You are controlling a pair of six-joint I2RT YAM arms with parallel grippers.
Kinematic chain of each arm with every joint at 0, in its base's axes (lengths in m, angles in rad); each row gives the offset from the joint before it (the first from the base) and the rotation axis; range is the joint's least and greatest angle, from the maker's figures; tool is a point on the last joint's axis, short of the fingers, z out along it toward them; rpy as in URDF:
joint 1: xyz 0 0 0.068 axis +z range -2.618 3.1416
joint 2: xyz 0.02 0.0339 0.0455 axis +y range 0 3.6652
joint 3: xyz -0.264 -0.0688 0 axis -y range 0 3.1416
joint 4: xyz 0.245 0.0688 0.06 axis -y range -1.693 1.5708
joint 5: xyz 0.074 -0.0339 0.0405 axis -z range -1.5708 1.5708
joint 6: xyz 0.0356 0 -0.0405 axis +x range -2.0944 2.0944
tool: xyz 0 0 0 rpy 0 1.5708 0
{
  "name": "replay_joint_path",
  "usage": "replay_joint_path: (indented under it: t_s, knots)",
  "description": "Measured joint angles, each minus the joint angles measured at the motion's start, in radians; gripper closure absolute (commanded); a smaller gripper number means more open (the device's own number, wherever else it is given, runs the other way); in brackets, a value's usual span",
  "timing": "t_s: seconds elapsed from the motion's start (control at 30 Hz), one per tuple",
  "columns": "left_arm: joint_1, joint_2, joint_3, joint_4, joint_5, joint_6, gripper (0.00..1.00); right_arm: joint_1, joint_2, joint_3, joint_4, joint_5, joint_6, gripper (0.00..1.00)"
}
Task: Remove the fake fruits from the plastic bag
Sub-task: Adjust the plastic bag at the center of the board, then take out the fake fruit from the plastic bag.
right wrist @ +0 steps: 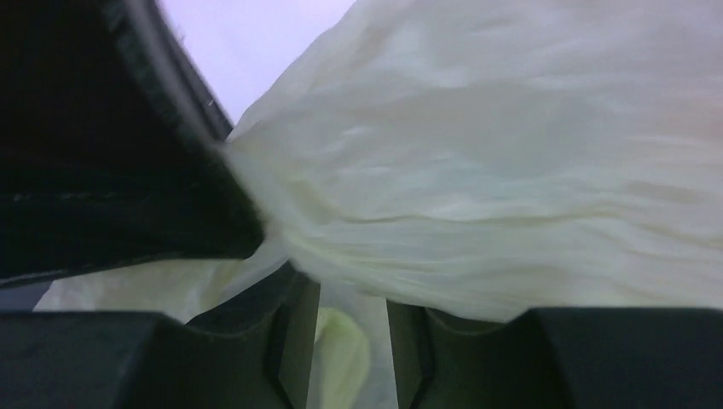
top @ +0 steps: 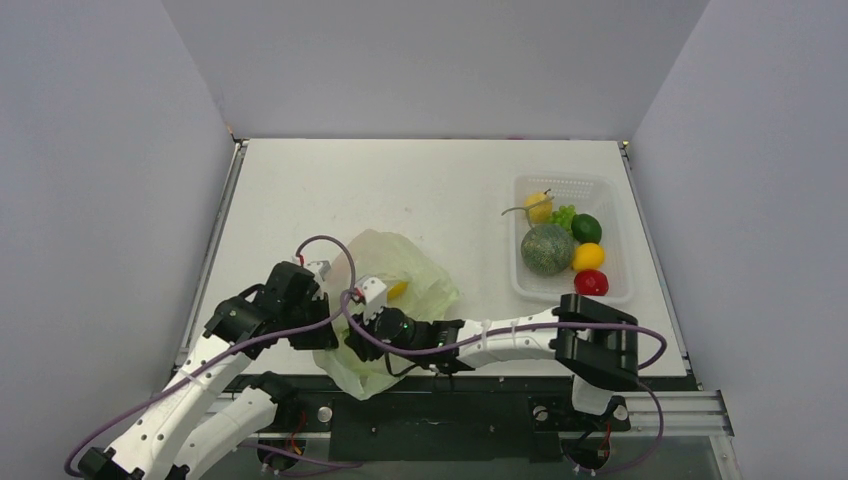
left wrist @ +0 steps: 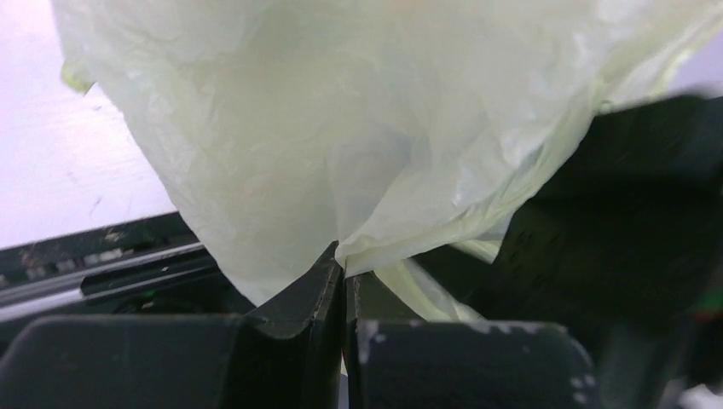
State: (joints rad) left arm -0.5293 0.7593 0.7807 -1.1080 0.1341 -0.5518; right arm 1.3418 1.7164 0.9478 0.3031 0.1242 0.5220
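Observation:
The pale green plastic bag (top: pixel 405 272) lies crumpled at the table's near edge, and a yellow fake fruit (top: pixel 397 290) shows inside it. My left gripper (top: pixel 312 322) is shut on a fold of the bag's film (left wrist: pixel 367 249) at its near left side. My right gripper (top: pixel 362 318) is right beside it. Its jaws stand a narrow gap apart with nothing gripped between them, the bag's film (right wrist: pixel 354 341) showing beyond the gap. The bag (right wrist: pixel 511 187) fills most of the right wrist view. Other fruits in the bag are hidden.
A white mesh basket (top: pixel 600 190) stands at the right. It holds a mottled green melon (top: pixel 547 249), a stemmed yellow pear (top: pixel 538 207), green grapes (top: pixel 565 214), and green (top: pixel 587 228), yellow-orange (top: pixel 588 256) and red (top: pixel 591 282) fruits. The table's front rail (left wrist: pixel 94 264) is close under the bag.

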Motion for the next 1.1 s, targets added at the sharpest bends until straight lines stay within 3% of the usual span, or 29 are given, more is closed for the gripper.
replay_joint_path:
  t_s: [0.17,0.33,0.43,0.73,1.1]
  knots:
    - [-0.013,0.007,0.000,-0.077,-0.069,-0.036,1.00,0.091,0.111,0.063,-0.015,-0.016,-0.014,0.49]
    - [-0.027,-0.026,-0.018,-0.089,-0.102,-0.071,1.00,0.074,0.082,0.053,-0.035,0.044,-0.040,0.41]
    - [-0.027,-0.046,-0.023,-0.086,-0.110,-0.084,1.00,0.025,0.042,0.026,-0.026,0.063,-0.035,0.21]
    - [-0.032,-0.061,-0.026,-0.076,-0.111,-0.090,1.00,-0.059,0.029,0.006,0.002,0.079,-0.024,0.09]
    - [-0.032,-0.085,-0.037,-0.069,-0.107,-0.090,1.00,-0.050,0.122,0.075,0.004,0.133,-0.026,0.08]
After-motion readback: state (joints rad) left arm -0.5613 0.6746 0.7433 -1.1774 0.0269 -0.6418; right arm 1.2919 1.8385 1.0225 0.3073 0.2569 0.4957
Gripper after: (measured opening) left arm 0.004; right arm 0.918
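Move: The bag's mouth, its upper rim stretched just over my right fingertips, lies about 3 cm ahead of my right hand, 1 cm left and 3 cm below. The rim pinched in my left fingers is some 4 cm to my right hand's left, level ahead and 1 cm higher. The yellow fruit is about 13 cm ahead, 10 cm right and 7 cm below. From my left hand the mouth is roughly 3 cm ahead, 3 cm right and 4 cm down. My right hand first swings back about 5 cm, sinking some 3 cm and edging left, then reverses and reaches forward nearly 10 cm into the bag's mouth, turning slightly clockwise while its fingers spread almost fully under the upper film. Still shut on the rim, my left hand draws it about 2 cm left and a little back and down, then holds. ##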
